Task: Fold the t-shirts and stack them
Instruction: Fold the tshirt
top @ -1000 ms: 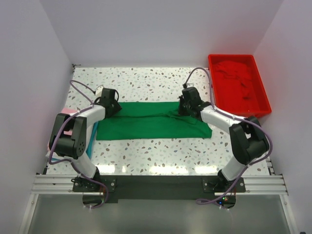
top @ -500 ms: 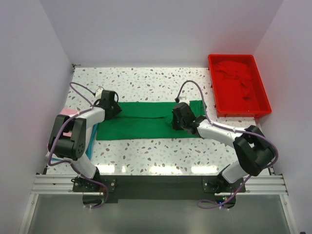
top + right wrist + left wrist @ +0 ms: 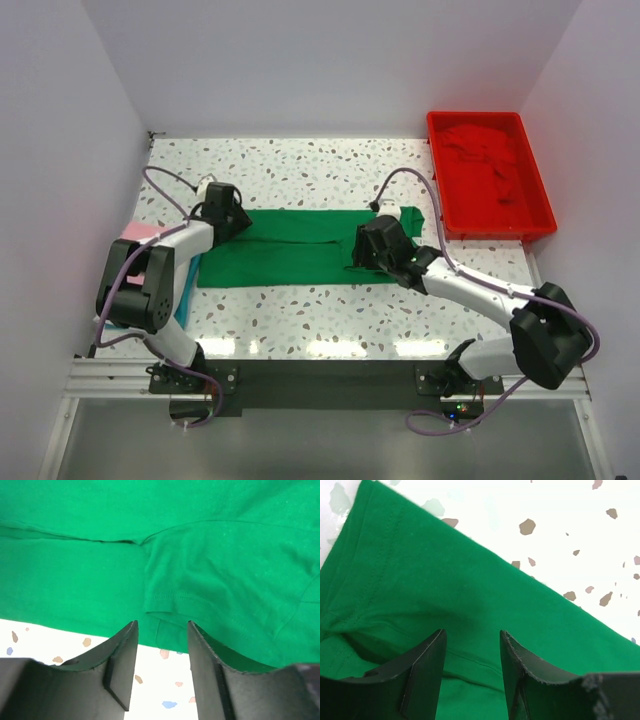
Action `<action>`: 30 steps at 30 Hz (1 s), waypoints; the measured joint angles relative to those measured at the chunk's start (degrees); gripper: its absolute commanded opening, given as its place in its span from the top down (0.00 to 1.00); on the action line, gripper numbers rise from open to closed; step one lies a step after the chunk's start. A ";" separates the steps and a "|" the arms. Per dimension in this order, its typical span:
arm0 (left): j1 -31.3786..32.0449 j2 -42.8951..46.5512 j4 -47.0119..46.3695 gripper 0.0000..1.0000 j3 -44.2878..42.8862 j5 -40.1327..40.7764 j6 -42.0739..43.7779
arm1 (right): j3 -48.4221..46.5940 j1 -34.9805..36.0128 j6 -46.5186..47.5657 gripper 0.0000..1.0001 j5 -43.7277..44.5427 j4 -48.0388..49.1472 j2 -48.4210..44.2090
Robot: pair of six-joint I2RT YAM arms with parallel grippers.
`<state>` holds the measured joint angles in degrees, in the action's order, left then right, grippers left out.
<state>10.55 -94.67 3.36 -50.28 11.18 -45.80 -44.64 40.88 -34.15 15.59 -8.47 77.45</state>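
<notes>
The bright green t-shirt (image 3: 290, 250) lies flat as a long band across the middle of the table. My left gripper (image 3: 228, 215) is open over its far left part, and the left wrist view shows the jaws (image 3: 472, 640) apart just above green cloth (image 3: 470, 590) with nothing between them. My right gripper (image 3: 368, 245) is open over the shirt's right part. In the right wrist view it (image 3: 161, 630) hovers at the shirt's near edge by a sleeve hem (image 3: 170, 600). The pink t-shirt (image 3: 135, 232) lies at the far left. The red t-shirt (image 3: 485, 150) lies in the tray.
A rigid red plastic tray (image 3: 545, 215) stands at the back right corner. A teal cloth strip (image 3: 186, 285) lies beside the left arm at the table's left. White walls close in the table on three sides.
My right gripper has moved nearer, toward the shirt's near edge. The shirt's right end now looks shorter. The left gripper has stayed put.
</notes>
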 measured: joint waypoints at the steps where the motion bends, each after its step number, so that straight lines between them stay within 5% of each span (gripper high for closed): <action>1: 0.00 0.17 -0.26 0.48 0.00 -0.39 0.37 | -0.02 0.00 0.02 0.50 0.04 -0.31 -0.46; 13: 5.20 2.25 0.00 0.49 0.66 1.09 1.60 | -4.68 -6.32 -0.17 0.51 2.49 -7.48 2.60; 24: 13.66 2.40 4.28 0.52 4.57 9.86 -1.62 | -8.74 -15.98 -0.35 0.51 -2.93 -7.91 18.32; 30: 17.81 2.25 4.81 0.53 5.18 13.99 -4.37 | -21.53 -21.09 1.64 0.48 -5.86 -8.44 28.74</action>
<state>28.36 -92.42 8.16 -45.10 25.17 -50.17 -66.17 19.79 -32.51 9.74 -16.91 106.19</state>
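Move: Both hands stand over the half-folded green t-shirt, fingers about half open. For the left hand, the t-shirt's left half lies about 5 cm back, 5 cm to its right and 2 cm below; the pink stack is some 20 cm to its left and 10 cm back. For the right hand, the t-shirt's right end lies 8 cm to its right, 4 cm ahead and 8 cm below, and the red bin about 28 cm right and 20 cm ahead. Swing the right gripper about 8 cm right and 7 cm down onto the t-shirt's right end, fingers tipping downward, then push the cloth forward at level height. Meanwhile bring the left gripper in a low arc right, then back and down, some 6 cm each way, to press on the left half and drag the cloth back. Keep both sets of fingers half open. ##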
